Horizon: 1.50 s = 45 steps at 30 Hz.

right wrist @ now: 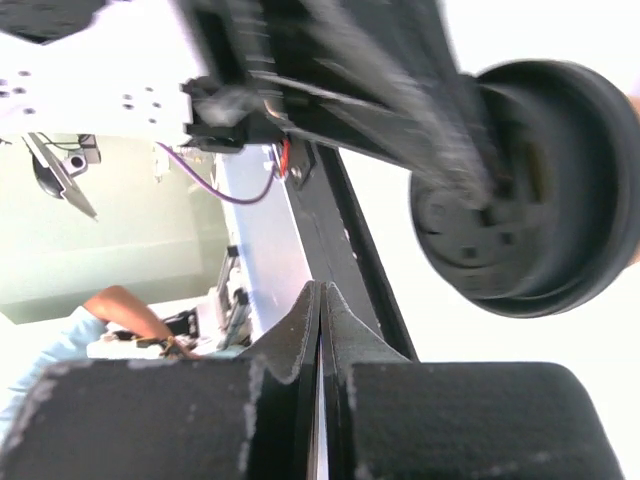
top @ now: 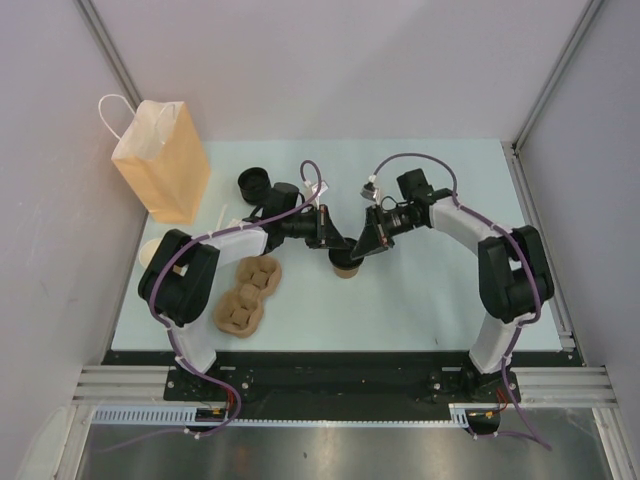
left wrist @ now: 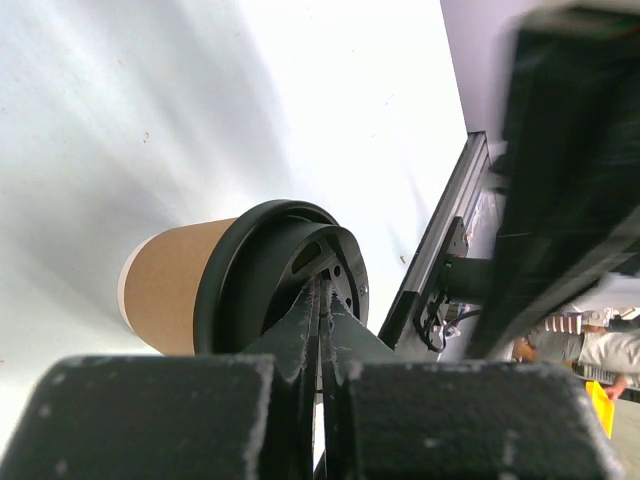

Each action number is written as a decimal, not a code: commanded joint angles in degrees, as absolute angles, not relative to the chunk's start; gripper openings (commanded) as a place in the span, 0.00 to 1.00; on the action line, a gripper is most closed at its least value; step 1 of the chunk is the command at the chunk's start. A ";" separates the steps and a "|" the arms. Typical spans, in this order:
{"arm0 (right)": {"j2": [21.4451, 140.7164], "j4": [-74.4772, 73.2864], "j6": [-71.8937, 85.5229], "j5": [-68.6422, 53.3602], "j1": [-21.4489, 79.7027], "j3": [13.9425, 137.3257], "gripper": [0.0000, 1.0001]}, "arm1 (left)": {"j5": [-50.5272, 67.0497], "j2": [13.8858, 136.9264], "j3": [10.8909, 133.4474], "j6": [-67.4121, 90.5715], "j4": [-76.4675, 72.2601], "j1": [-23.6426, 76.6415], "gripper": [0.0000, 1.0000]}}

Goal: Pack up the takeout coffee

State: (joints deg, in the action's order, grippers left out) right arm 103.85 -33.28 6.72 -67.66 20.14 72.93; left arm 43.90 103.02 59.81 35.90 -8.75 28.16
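The takeout coffee, a brown paper cup with a black lid, stands mid-table under both grippers. In the left wrist view its lid and brown wall fill the middle. My left gripper is shut, holding nothing, its tips against the top of the lid. From above, the left gripper and right gripper meet over the cup. In the right wrist view my right gripper is shut and empty, apart from the lid, which the blurred left fingers cross.
A tan paper bag with a white handle stands at the back left. A stack of black lids sits beside it. A pulp cup carrier lies at the near left. A lidless tan cup peeks out behind the left arm.
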 commanded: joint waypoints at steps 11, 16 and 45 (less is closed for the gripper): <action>108.62 -30.86 0.18 -61.89 19.69 70.05 0.00 | 41.31 103.97 60.47 33.31 -6.15 28.48 0.00; 112.93 -30.41 0.18 -59.07 18.64 68.65 0.00 | 41.22 104.15 60.47 33.13 -5.71 28.39 0.00; 109.41 -26.28 4.22 -54.32 18.28 67.86 0.00 | 40.96 104.24 60.21 33.13 -5.63 28.56 0.00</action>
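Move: The black lid on the paper cup sits right under the left hand's closed fingertips, its middle some 2 cm back, 1 cm to the right and 2 cm below. From the right hand, poised above it, the lid's middle is about 3 cm ahead, 3 cm left and 6 cm down, with the cup's middle 5 cm beneath that. The cardboard tray lies roughly 30 cm left and 5 cm back of the right hand; the stack of spare lids is about 28 cm left and 28 cm ahead. The left hand's shut fingertips stay resting on the lid without moving. The right hand, fingers also shut, strikes down at the lid's near right side: it lifts 2 cm, drops about 11 cm while easing 2 cm right and dipping its fingers, climbs back nearly as far, then starts down again, ending close beside the rim about 4 cm lower than it began. ##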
